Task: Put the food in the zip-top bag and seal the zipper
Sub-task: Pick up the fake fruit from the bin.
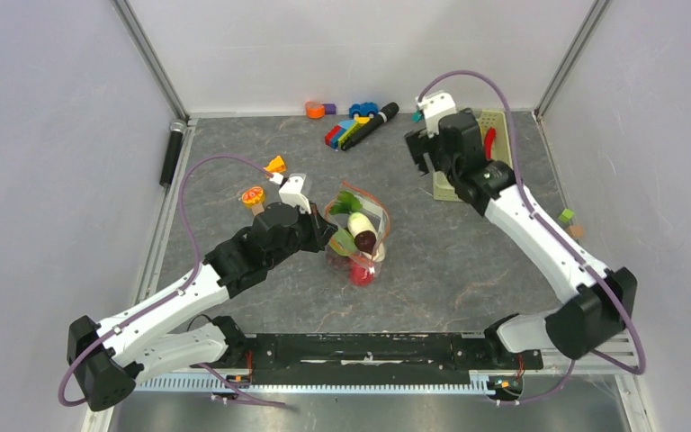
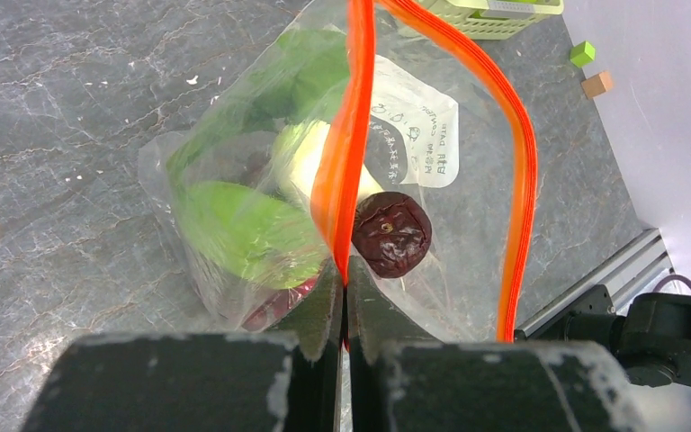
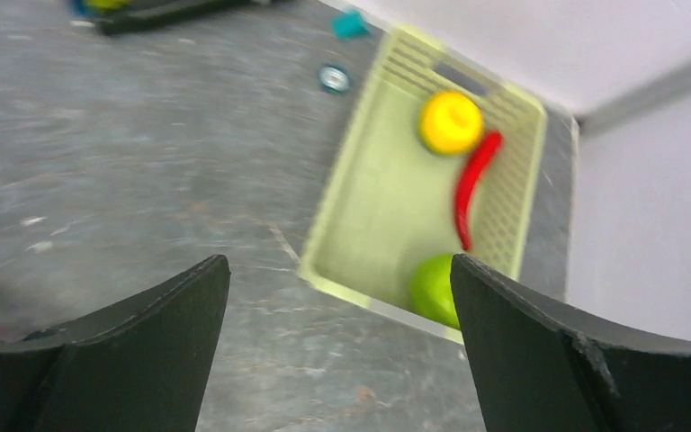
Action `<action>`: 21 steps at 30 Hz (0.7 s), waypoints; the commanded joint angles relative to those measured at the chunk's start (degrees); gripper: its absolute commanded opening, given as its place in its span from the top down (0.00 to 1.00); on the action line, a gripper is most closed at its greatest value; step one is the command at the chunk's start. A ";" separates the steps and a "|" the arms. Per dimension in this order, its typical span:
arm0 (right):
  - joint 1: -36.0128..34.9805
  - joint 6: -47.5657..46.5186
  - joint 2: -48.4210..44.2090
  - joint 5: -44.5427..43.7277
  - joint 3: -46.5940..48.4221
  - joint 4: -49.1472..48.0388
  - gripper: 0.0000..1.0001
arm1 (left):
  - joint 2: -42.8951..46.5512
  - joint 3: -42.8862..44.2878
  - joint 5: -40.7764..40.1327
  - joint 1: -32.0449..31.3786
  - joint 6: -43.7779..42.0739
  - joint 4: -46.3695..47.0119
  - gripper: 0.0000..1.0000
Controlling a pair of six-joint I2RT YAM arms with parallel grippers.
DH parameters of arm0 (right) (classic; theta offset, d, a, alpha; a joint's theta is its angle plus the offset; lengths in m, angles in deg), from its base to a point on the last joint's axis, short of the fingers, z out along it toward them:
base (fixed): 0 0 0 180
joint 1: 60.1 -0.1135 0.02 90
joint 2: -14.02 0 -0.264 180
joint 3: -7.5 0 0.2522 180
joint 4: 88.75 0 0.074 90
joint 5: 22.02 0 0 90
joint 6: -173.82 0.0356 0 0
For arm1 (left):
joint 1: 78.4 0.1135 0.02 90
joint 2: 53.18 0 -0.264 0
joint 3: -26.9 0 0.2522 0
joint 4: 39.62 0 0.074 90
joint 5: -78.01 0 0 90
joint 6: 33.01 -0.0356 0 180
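Note:
The zip-top bag (image 1: 365,243) stands in the middle of the table, mouth up and gaping. My left gripper (image 2: 344,281) is shut on the near lip of its red-orange zipper (image 2: 351,135); in the top view that gripper (image 1: 327,236) is at the bag's left side. Inside the bag lie a green fruit (image 2: 243,229), a white radish (image 2: 301,157) and a dark red fruit (image 2: 392,234). My right gripper (image 3: 337,297) hangs open and empty over the near left corner of the pale green basket (image 3: 387,207). That basket holds a yellow fruit (image 3: 451,123), a red chili (image 3: 472,184) and a green fruit (image 3: 434,290).
Coloured blocks (image 1: 349,131) and a black marker (image 1: 374,125) lie at the back. An orange-slice toy (image 1: 253,195) and a yellow-orange block (image 1: 275,165) sit left of the bag. A green cube (image 1: 567,216) and a brown cube (image 1: 577,230) lie by the right wall.

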 commanded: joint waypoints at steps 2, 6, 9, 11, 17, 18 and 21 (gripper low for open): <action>8.47 5.69 8.01 -9.19 7.16 7.42 0.02 | 0.69 -0.03 0.42 -0.09 -1.25 2.42 0.97; 13.92 6.99 15.42 -7.27 12.82 12.54 0.02 | 0.67 0.10 0.77 -0.09 -1.17 2.45 0.97; 17.94 8.08 20.30 -4.20 15.77 14.73 0.02 | 0.67 -0.05 1.32 -0.09 -1.27 2.65 0.97; 20.38 10.28 23.02 -2.43 17.92 16.52 0.02 | 0.62 -0.19 1.41 -0.09 -1.40 3.00 0.97; 26.08 12.84 30.27 -1.54 22.08 22.96 0.02 | 0.10 -0.17 1.81 -0.09 -1.45 3.21 0.97; 26.68 13.05 31.45 -1.47 23.21 24.29 0.02 | 0.18 -0.17 1.78 -0.09 -1.36 3.21 0.97; 27.26 13.04 34.59 -0.79 25.33 26.09 0.02 | 0.15 -0.23 1.45 -0.09 -1.46 3.12 0.97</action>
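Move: The green apple lies in the near right corner of the bin, about 21 cm to the right gripper's right, 8 cm ahead and some 23 cm below. From the apple, the red chili is roughly 11 cm farther out and 1 cm right, and the yellow fruit about 16 cm farther out and 4 cm left. The left gripper has the apple some 38 cm to its right, 24 cm ahead and 17 cm below. Swing the right gripper, fingers still wide open, about 19 cm to the right and sink it some 14 cm towards the green apple, going forward about 7 cm over the first half. Meanwhile turn the wrist clockwise and tip it down by roughly 30 degrees each. Keep the left gripper still, shut on the bag's orange zipper edge. ##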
